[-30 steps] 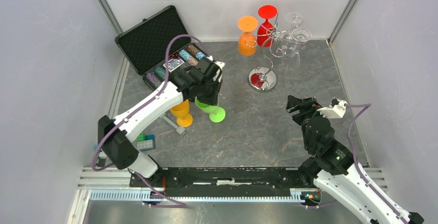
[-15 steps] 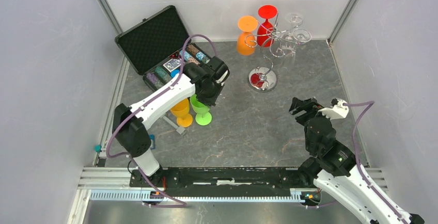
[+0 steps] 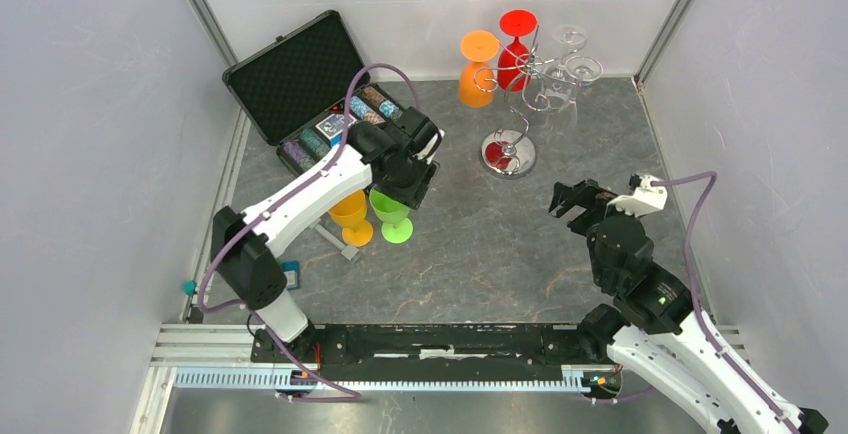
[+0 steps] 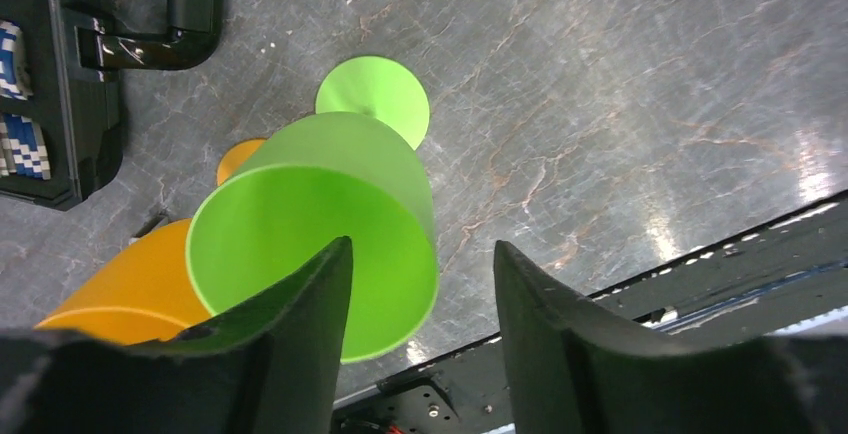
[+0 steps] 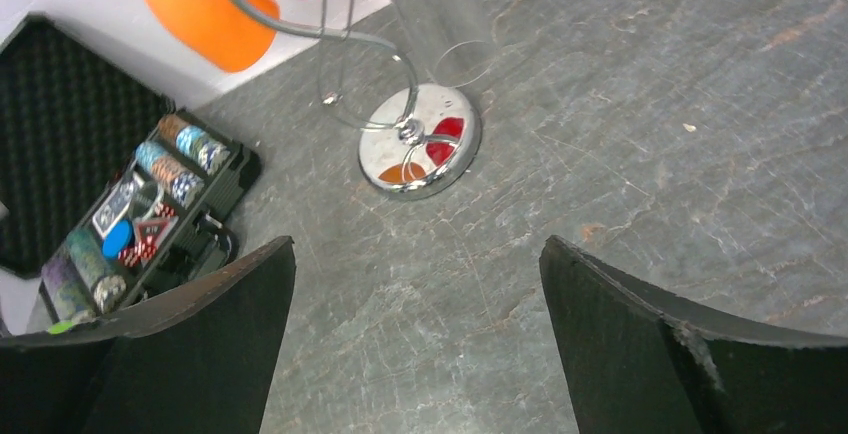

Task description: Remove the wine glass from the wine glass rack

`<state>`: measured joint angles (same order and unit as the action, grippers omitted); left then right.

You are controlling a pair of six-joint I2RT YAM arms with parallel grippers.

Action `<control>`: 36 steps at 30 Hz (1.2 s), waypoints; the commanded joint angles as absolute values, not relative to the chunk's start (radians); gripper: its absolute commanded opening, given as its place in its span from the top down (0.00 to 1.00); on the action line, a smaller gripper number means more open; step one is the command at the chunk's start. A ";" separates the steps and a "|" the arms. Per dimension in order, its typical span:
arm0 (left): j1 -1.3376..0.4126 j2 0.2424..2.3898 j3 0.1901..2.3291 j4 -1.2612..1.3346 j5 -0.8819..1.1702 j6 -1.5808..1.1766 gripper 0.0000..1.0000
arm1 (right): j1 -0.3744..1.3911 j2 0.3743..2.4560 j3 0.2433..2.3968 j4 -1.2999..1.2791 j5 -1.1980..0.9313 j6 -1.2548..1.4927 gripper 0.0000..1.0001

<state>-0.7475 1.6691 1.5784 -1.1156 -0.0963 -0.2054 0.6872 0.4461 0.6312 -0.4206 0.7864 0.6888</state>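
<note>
The chrome wine glass rack (image 3: 508, 152) stands at the back of the table, its round base (image 5: 420, 149) ahead of my right gripper. Upside down from its arms hang an orange wine glass (image 3: 477, 69), a red one (image 3: 515, 49) and clear ones (image 3: 572, 64). A green wine glass (image 3: 392, 216) stands upright on the table beside an orange one (image 3: 350, 212). My left gripper (image 4: 421, 244) hovers open just over the green glass (image 4: 310, 224), whose rim lies partly behind one finger, and partly between the fingers. My right gripper (image 5: 418, 244) is wide open and empty over bare table.
An open black case of poker chips (image 3: 300, 74) lies at the back left, close behind the left arm. Grey walls close in the table on three sides. The arm bases and a black rail (image 3: 440, 339) run along the near edge.
The left gripper brought the green glass down beside the orange one, stood it upright and opened off it. The right gripper opened wider and shifted slightly left.
</note>
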 commanded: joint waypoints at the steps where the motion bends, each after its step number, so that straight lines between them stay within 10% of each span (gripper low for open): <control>1: -0.749 1.526 1.569 -1.027 -0.082 -0.153 0.35 | 0.690 0.481 0.702 -0.360 0.656 0.552 0.02; 10: -0.749 1.266 1.428 -0.810 -0.093 -0.160 0.00 | 0.690 0.638 0.980 -0.374 0.587 0.355 0.02; 22: -0.748 1.020 1.247 -0.628 -0.093 -0.153 0.00 | 0.644 1.064 1.607 -0.443 0.605 0.165 0.02; 36: -0.748 1.000 1.205 -0.598 -0.096 -0.148 0.00 | -0.084 1.360 1.685 -0.381 -0.190 0.451 0.02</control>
<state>-0.7475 1.0153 1.2121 -0.6468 -0.0963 -0.1856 0.0807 1.3689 1.7435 -0.4774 0.1055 0.3195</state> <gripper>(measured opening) 0.993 0.979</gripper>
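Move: The near clear glass, hanging foot up, has its middle about 21 cm ahead of the right hand, level sideways, 3 cm higher. The far clear glass hangs 7 cm beyond it and 2 cm farther left; the rack's post is 11 cm left and 21 ahead of the hand. The green glass's middle lies 3 cm left of the left hand, level fore-and-aft, 8 cm below; the yellow glass stands 9 cm left of it, 1 cm nearer. The green glass is freed as the left fingers open wide and lift off its rim, rising about 13 cm while tilting forward and to the right. Towards the near clear glass, the right hand, wide open, drifts left, climbs some 26 cm, then swings forward and rightward while sinking about 6 cm, ending short of the hanging foot without touching. ##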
